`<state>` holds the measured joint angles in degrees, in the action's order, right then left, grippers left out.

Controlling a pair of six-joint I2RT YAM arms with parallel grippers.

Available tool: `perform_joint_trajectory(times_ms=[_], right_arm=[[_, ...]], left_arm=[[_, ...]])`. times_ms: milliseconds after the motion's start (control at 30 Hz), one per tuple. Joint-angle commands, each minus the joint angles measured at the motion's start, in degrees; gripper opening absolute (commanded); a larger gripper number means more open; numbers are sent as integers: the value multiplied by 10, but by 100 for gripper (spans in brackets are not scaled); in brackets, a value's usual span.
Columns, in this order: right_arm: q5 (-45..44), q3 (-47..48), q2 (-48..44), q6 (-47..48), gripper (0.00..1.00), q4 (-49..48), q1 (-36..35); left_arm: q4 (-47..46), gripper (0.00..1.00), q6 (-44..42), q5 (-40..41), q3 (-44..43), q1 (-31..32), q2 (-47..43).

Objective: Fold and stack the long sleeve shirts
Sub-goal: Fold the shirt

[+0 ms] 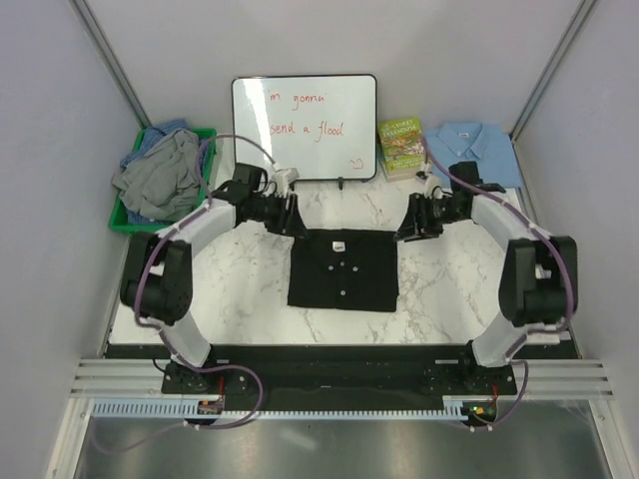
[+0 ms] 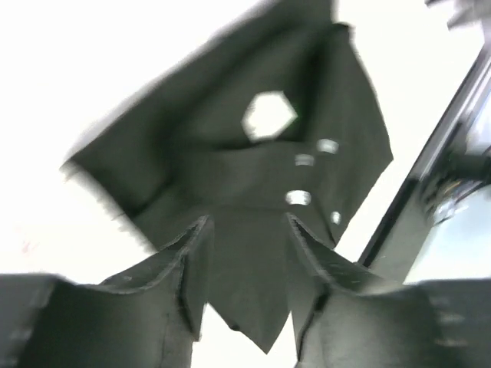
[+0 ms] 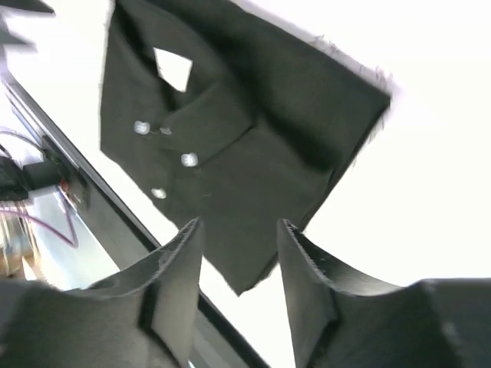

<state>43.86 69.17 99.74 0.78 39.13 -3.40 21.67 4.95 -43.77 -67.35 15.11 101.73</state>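
A plain black long sleeve shirt (image 1: 342,269) lies folded into a rectangle at the middle of the marble table, small pale buttons facing up. My left gripper (image 1: 292,222) hovers over its far left corner, my right gripper (image 1: 407,232) over its far right corner. In the left wrist view the black shirt (image 2: 230,153) lies flat below the left gripper (image 2: 245,230), whose jaws stand apart with nothing between them. The right gripper (image 3: 239,226) is open too, above a corner of the shirt (image 3: 253,100). A light blue collared shirt (image 1: 474,150) lies folded at the back right.
A green bin (image 1: 125,215) at the back left holds a crumpled grey shirt (image 1: 160,180) and a blue one (image 1: 165,130). A whiteboard (image 1: 305,128) stands at the back middle, with a green-covered book (image 1: 401,148) to its right. Grey walls enclose the table.
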Motion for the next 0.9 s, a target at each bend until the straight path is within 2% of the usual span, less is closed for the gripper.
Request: perform_joint_trajectory(times_ms=[0,33,100,133,233,333,467,633,867], right_arm=[[2,-103,-132,-110,59,-48,31],[0,-153,-147,-148,60,-58,31],[4,-201,-182,-185,62,-92,55],[6,-244,-191,-217,63,-103,60],[14,-303,-220,-262,65,-145,84],[15,-334,-235,-293,68,-167,102],[13,-359,-246,-323,72,-174,122],[2,-381,-249,-340,80,-185,129],[-17,-394,-249,-351,84,-184,131]], left_arm=[[0,52,-195,90,42,146,-143],[-20,52,-242,134,71,207,-153],[-56,52,-266,162,100,259,-178],[-99,52,-295,185,123,311,-181],[-155,52,-354,234,141,408,-165],[-197,51,-396,261,154,475,-139],[-263,49,-425,275,153,516,-85],[-289,48,-434,300,120,548,-22],[-320,45,-451,351,99,551,24]])
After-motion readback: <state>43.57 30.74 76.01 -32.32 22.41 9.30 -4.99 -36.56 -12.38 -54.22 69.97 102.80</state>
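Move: The folded black shirt lies flat below both empty grippers, some 8 cm down. Its near right corner is about 17 cm back and 20 cm to the right of the left hand; the shirt's middle lies around 8 cm back and 9 cm right, its near left corner 16 cm back and 2 cm left, and its white label 2 cm back and 8 cm right. From the right hand that same near right corner is roughly 16 cm back and 1 cm to the left. Back and to the right in one fast arc, the left hand swings about 20 cm each way over the shirt, rising first and then sinking to its near right corner, half-open fingers rolled over 80 degrees about their own line to straddle the near edge. The right hand hops up, draws back some 10 cm and slightly right beside the shirt, sinks, turns clockwise and opens wide. ##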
